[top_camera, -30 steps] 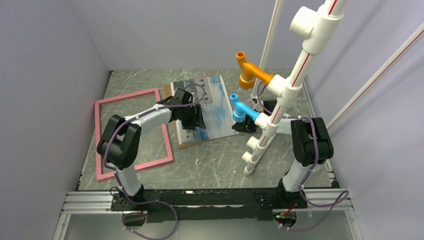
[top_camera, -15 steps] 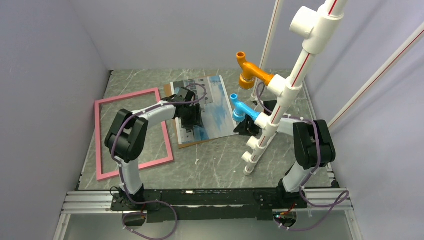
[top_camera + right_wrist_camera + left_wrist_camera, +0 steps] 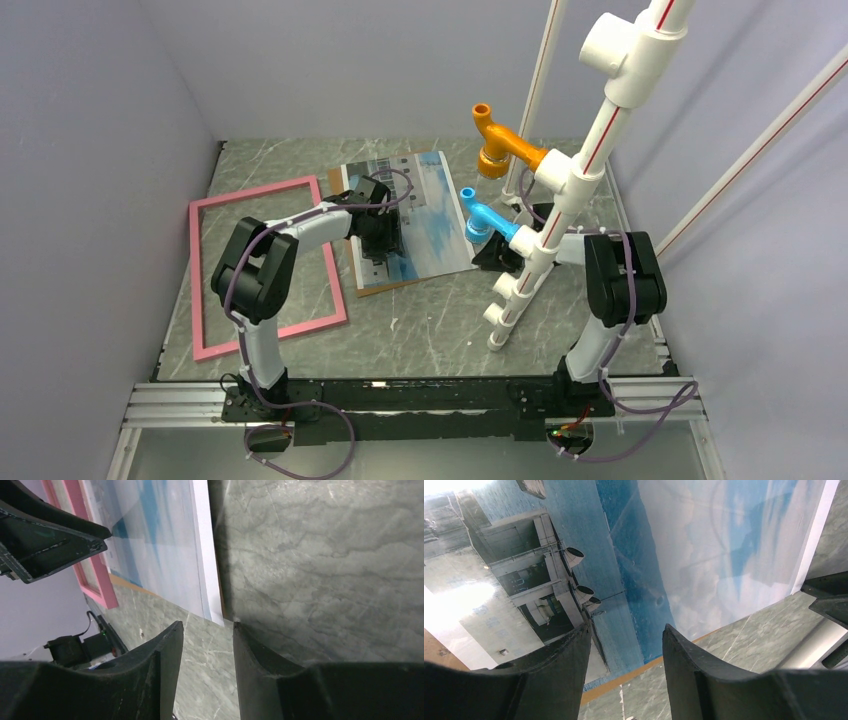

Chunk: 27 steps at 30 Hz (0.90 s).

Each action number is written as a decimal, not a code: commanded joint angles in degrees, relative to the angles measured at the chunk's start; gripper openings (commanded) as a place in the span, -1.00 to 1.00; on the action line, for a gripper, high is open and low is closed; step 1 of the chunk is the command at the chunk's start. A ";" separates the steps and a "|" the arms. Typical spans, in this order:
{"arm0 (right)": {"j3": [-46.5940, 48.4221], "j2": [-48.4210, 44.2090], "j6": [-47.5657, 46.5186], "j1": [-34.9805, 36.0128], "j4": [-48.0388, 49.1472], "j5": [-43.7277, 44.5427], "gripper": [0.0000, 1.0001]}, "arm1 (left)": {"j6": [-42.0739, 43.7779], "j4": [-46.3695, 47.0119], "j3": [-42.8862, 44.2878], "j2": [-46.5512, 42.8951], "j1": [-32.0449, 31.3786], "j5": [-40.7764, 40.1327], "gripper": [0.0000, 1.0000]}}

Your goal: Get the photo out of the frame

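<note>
The photo [image 3: 435, 210], a building under blue sky, lies face up on a brown backing board [image 3: 338, 182] at mid-table. The pink frame [image 3: 255, 192] lies flat and empty to its left. My left gripper [image 3: 382, 235] hovers low over the photo's left half; in the left wrist view it [image 3: 626, 635] is open, nothing between the fingers, above the photo's [image 3: 704, 545] near edge. My right gripper [image 3: 492, 257] sits at the photo's near right corner, partly hidden by a pipe. In the right wrist view it [image 3: 207, 627] is open, the photo's [image 3: 165, 540] corner just ahead of the fingertips.
A white PVC pipe stand [image 3: 560, 200] rises from the table's right side, with an orange fitting [image 3: 500, 145] and a blue fitting [image 3: 485, 222] reaching over the photo's right edge. Grey walls close in left, back and right. The frame [image 3: 92, 565] shows past the photo.
My left gripper came down a little over the photo and its elbow drew in. The right gripper edged slightly right and its jaws widened a bit.
</note>
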 commanded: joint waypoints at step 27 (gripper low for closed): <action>-1.40 3.93 14.94 0.10 21.91 -10.21 -0.57 | -0.13 0.32 -1.67 1.04 0.02 -0.12 0.16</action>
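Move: The photo's near right corner lies almost between the right hand's open fingers, about 1 cm to its left, no farther out, and 1 cm below. The photo's middle is some 13 cm left and 10 cm ahead of that hand, with the backing board flat beneath it. The left gripper's fingers are at the photo about 15 cm left of the right hand and 3 cm farther out. From the left hand the corner lies about 15 cm right, 3 cm back and 2 cm below. The right hand eases about 1 cm left onto the photo's near right corner while its half-open fingers start to close, then pinches the corner and lifts it about 2.5 cm off the backing board, still drifting left and a little forward as the fingers tip up some 10 degrees. The left hand stays in place with its fingers apart, seeming to rest on the photo's nearer part. ##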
